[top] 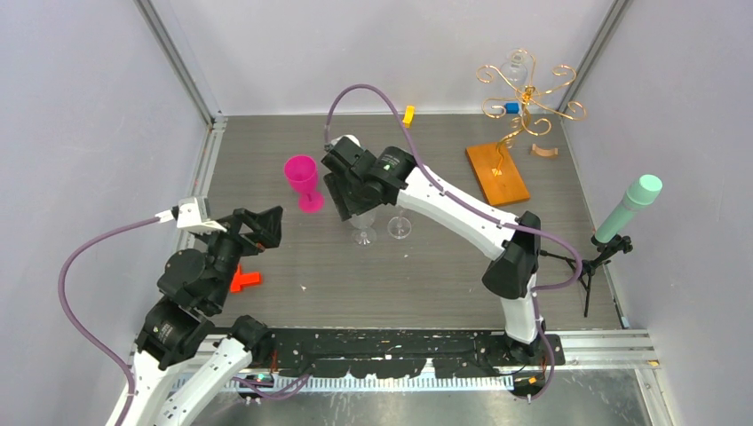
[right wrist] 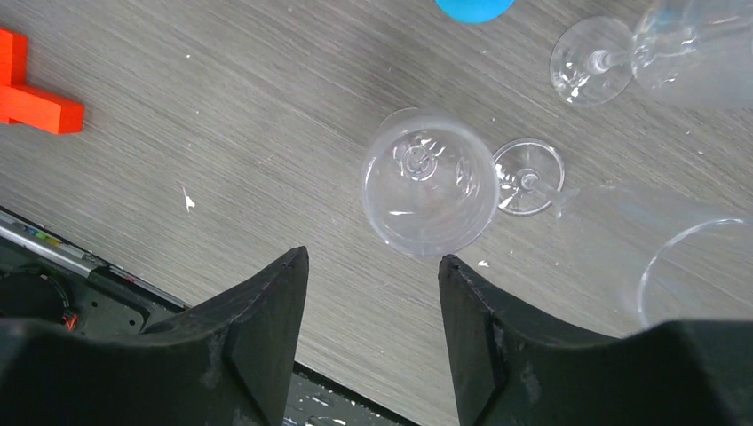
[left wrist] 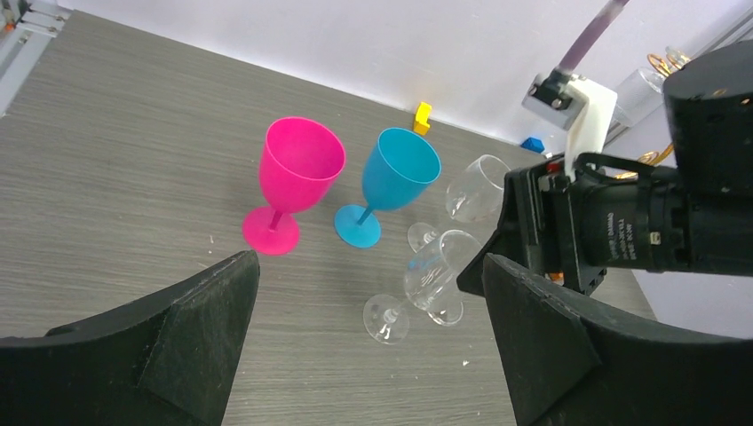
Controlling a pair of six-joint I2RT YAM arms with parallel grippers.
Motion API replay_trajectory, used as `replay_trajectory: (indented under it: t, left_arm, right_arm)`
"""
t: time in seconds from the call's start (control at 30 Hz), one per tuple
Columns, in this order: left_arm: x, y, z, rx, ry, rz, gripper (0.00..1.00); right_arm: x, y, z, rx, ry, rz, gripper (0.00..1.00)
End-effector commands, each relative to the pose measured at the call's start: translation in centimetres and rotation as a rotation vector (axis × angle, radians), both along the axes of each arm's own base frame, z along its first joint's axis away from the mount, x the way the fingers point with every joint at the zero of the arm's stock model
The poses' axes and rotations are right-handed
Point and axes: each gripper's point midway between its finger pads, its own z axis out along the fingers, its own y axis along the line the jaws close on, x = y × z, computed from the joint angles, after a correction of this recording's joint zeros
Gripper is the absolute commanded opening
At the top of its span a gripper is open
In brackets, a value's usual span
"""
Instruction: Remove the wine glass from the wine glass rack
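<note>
The wine glass rack (top: 527, 91), gold wire on an orange-brown base (top: 497, 174), stands at the back right, and one clear glass (top: 515, 66) hangs on it. A clear wine glass (right wrist: 429, 182) stands upright on the table just beyond my right gripper (right wrist: 373, 262), which is open with nothing between its fingers. That same glass (left wrist: 435, 280) shows in the left wrist view beside the right arm (left wrist: 622, 222). Two more clear glasses (right wrist: 528, 176) (right wrist: 622, 53) stand close by. My left gripper (left wrist: 370, 259) is open and empty, hovering at the near left (top: 266, 226).
A pink glass (top: 302, 182) and a blue glass (left wrist: 395, 177) stand left of the clear ones. An orange block (top: 241, 280) lies near the left arm. A yellow block (top: 408, 114) sits by the back wall. A mint cylinder on a tripod (top: 630, 206) stands at the right edge.
</note>
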Motion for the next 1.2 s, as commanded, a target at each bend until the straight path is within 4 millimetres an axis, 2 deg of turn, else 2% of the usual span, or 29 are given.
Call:
replay_trajectory:
  t: [0.0,0.1,0.13,0.17,0.27,0.3,0.33,0.37,0.4,0.43,0.53,0.57,0.6,0.63,0.67,0.7,0.73,0.77,0.83,0.87,0.97,1.03,1.07,1.1,1.17]
  left_arm:
    - [0.0,0.2,0.5,-0.011,0.004,0.014,1.00]
    - [0.1,0.2,0.3,-0.007,0.013,0.015,1.00]
    - [0.1,0.2,0.2,-0.006,0.015,0.016,1.00]
    - [0.2,0.1,0.0,-0.004,0.018,0.016,1.00]
    - [0.2,0.1,-0.3,0.001,0.024,0.017,1.00]
    - [0.2,0.2,-0.3,0.005,0.025,0.021,1.00]
    - [0.2,0.3,-0.4,0.008,0.025,0.023,1.00]
    - [0.3,0.3,-0.4,0.014,0.025,0.025,1.00]
    - [0.3,0.4,-0.5,0.016,0.027,0.028,1.00]
    - [0.3,0.4,-0.6,0.019,0.027,0.031,1.00]
    - [0.5,0.2,-0.7,0.017,0.024,0.027,1.00]
    - [0.6,0.0,-0.8,0.015,0.024,0.022,1.00]
    - [0.7,-0.1,-0.9,0.015,0.025,0.017,1.00]
    - [0.8,-0.3,-1.0,0.014,0.027,0.012,1.00]
    - [0.9,-0.5,-1.0,0.014,0.030,0.006,1.00]
    - [1.0,-0.7,-1.1,0.013,0.034,0.000,1.00]
    - [1.1,-0.8,-1.1,0.013,0.037,-0.006,1.00]
    - [1.2,-1.0,-1.2,0.011,0.041,-0.012,1.00]
    - [1.2,-1.3,-1.3,0.007,0.047,-0.021,1.00]
    - [1.3,-1.4,-1.4,0.006,0.049,-0.025,1.00]
    - [1.1,-1.5,-1.4,-0.003,0.051,-0.032,1.00]
    - [1.0,-1.4,-1.4,-0.009,0.050,-0.032,1.00]
    - [0.9,-1.3,-1.3,-0.013,0.048,-0.030,1.00]
    - [0.8,-1.3,-1.3,-0.015,0.045,-0.027,1.00]
    - [0.8,-1.1,-1.4,-0.017,0.044,-0.021,1.00]
  right_arm:
    - [1.2,0.0,5.5,0.111,-0.114,0.014,0.62]
    - [1.7,-0.6,7.9,0.161,-0.146,0.002,0.63]
    - [1.7,-0.9,9.3,0.192,-0.163,0.003,0.62]
    - [2.4,-1.5,10.1,0.208,-0.177,-0.014,0.62]
    - [3.7,-4.1,14.7,0.300,-0.244,-0.066,0.63]
    - [5.2,-5.8,15.8,0.320,-0.268,-0.113,0.63]
    - [5.6,-7.1,17.7,0.365,-0.297,-0.144,0.63]
    - [6.9,-9.4,19.6,0.406,-0.336,-0.208,0.63]
    - [8.4,-11.7,20.6,0.422,-0.364,-0.276,0.63]
    - [8.9,-13.2,22.3,0.468,-0.396,-0.324,0.63]
    - [11.6,-19.2,25.2,0.539,-0.478,-0.507,0.62]
    - [12.0,-20.3,26.3,0.577,-0.498,-0.550,0.62]
    - [12.9,-22.5,26.7,0.584,-0.521,-0.611,0.62]
    - [13.2,-23.4,27.5,0.621,-0.534,-0.652,0.62]
    - [14.1,-25.6,27.7,0.630,-0.549,-0.708,0.62]
    - [14.5,-26.5,28.1,0.667,-0.548,-0.743,0.62]
    - [15.2,-28.5,28.4,0.680,-0.565,-0.795,0.62]
    - [15.7,-29.0,28.5,0.720,-0.555,-0.815,0.62]
    - [17.1,-32.2,28.7,0.766,-0.574,-0.900,0.61]
    - [17.8,-32.9,28.9,0.799,-0.579,-0.923,0.61]
    - [19.4,-36.9,28.9,0.843,-0.597,-0.993,0.61]
    - [20.5,-38.4,28.6,0.878,-0.580,-0.991,0.60]
    - [21.2,-38.4,28.1,0.906,-0.552,-0.981,0.60]
    - [21.6,-39.5,27.9,0.911,-0.553,-0.995,0.60]
    - [22.6,-40.1,26.7,0.919,-0.517,-0.997,0.59]
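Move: The last wine glass, clear and hanging on the rack, lies roughly 37 cm to the right of the right hand, 26 cm ahead and about 6 cm higher. The rack's stem stands some 9 cm nearer the robot than that glass and 3 cm to its right. The clear glass already set down is just below the hand, 3 cm back and 2 cm right; the blue glass stands about 10 cm ahead. From the left hand the hanging glass is some 33 cm ahead and 57 cm right. From the clear glass already standing free below, the right hand rises clear and then sweeps fast to the right, about 40 cm, going up some 25 cm and forward 20 cm towards the last hanging glass, and sinks slightly at the end above the rack. The wrist swings clockwise and lifts the steeply downward fingers almost level; they stay open. The left hand sinks about 2.5 cm. ##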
